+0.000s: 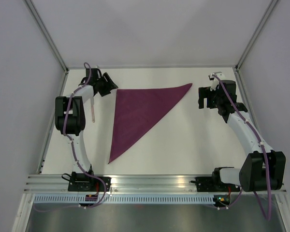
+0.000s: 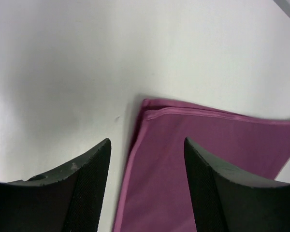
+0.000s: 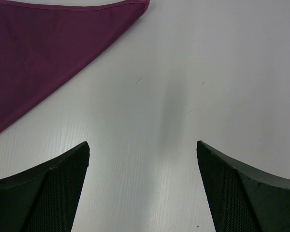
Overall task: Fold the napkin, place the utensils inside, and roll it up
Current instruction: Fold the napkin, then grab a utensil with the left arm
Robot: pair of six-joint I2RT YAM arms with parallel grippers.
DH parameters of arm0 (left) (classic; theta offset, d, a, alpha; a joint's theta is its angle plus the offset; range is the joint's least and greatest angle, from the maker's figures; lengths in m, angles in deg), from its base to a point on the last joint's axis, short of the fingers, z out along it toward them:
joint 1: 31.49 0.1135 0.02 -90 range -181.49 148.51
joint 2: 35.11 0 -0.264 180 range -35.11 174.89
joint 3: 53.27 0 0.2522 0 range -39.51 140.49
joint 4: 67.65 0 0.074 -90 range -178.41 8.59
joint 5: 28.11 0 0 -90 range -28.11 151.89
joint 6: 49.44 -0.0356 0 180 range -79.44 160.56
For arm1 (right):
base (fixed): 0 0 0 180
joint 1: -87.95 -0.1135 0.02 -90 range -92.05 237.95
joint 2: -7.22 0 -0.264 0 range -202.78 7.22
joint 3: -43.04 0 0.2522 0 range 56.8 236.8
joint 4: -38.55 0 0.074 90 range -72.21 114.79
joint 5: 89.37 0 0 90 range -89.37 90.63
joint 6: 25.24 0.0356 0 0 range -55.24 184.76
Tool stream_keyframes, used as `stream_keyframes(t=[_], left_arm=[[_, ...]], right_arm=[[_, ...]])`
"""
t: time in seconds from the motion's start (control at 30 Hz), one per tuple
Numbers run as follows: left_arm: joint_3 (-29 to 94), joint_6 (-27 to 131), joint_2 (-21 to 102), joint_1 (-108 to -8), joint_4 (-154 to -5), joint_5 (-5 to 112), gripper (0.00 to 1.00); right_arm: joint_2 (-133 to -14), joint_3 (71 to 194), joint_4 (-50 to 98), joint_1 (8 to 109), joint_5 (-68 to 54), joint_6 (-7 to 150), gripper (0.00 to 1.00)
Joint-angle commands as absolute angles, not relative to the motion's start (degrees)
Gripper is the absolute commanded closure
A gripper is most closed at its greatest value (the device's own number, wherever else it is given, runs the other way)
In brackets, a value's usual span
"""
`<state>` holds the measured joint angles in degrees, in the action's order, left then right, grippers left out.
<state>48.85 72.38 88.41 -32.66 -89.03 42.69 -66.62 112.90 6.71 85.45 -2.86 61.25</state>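
The purple-maroon napkin [image 1: 135, 113] lies flat on the white table [image 1: 183, 140], folded into a triangle with its long tip toward the near edge. My left gripper [image 1: 112, 88] hovers at the napkin's far left corner. In the left wrist view the left gripper [image 2: 147, 140] is open, its fingers astride the doubled hem of the napkin [image 2: 208, 145] with nothing pinched. My right gripper [image 1: 203, 99] stands just right of the napkin's far right tip. In the right wrist view it [image 3: 142, 143] is open over bare table, the napkin [image 3: 38, 38] to the upper left. A utensil is in view beside the left arm.
The utensil is thin and pale. Grey walls and metal frame posts [image 1: 48, 34] enclose the table. An aluminium rail [image 1: 145, 182] with both arm bases runs along the near edge.
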Motion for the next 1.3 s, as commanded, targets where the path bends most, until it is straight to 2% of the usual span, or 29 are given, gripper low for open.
stream_keyframes(t=[0.0, 0.2, 0.43, 0.73, 1.0, 1.13, 1.2, 1.23, 1.27], left_arm=[[44.7, 70.3, 78.0, -31.8, -90.2, 53.3, 0.33], [34.8, 69.6, 67.5, -31.8, -95.8, 66.8, 0.34], [30.3, 67.0, 66.5, -31.7, -103.2, 77.0, 0.38], [28.8, 64.9, 69.4, -29.8, -104.3, 79.8, 0.39], [30.2, 65.0, 74.1, -27.7, -104.4, 76.4, 0.41], [32.1, 64.1, 76.6, -27.4, -105.8, 74.9, 0.51], [33.3, 63.9, 77.9, -27.4, -106.9, 73.9, 0.60], [33.5, 63.4, 78.3, -27.3, -107.2, 73.5, 0.71], [34.0, 63.2, 79.2, -27.4, -107.7, 72.8, 0.76]], right_arm=[[-65.6, 115.5, 5.8, 85.5, -3.9, 60.8, 0.04], [-63.7, 115.3, 5.7, 85.6, -5.2, 61.1, 0.04], [-62.6, 115.2, 5.5, 85.5, -6.6, 61.2, 0.04], [-61.8, 115.1, 5.4, 85.5, -6.8, 61.0, 0.04], [-61.9, 115.1, 5.2, 85.5, -7.0, 60.8, 0.04], [-61.9, 115.1, 5.2, 85.5, -7.2, 60.8, 0.04], [-61.9, 115.1, 5.1, 85.5, -7.1, 60.7, 0.04], [-61.9, 115.1, 5.2, 85.5, -7.1, 60.8, 0.04], [-61.9, 115.1, 5.1, 85.6, -7.1, 60.7, 0.04]])
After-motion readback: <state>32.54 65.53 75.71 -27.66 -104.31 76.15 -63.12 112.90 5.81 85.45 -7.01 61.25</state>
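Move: The knife lies to the left hand's left and nearer the base: its middle is about 14 cm left, 9 cm back and 5 cm below, with the handle at the near end. Just in front of that hand is the folded napkin's far-left corner, some 3 cm ahead and 2 cm right; the napkin's middle is about 12 cm back and 18 cm right, both 5 cm below. From the right hand the knife is roughly 80 cm left, 8 cm ahead, 16 cm below. The knife's handle is the goal: the left hand, already off the napkin's corner, lifts about 5 cm while swinging left and back, then sinks some 9 cm over the handle. On the way the wrist turns counter-clockwise, rolls its left side up about 30 degrees and tips farther down. Low over the handle, the fingers close around it, edging slightly forward. The empty, open right hand rises about 2 cm. ##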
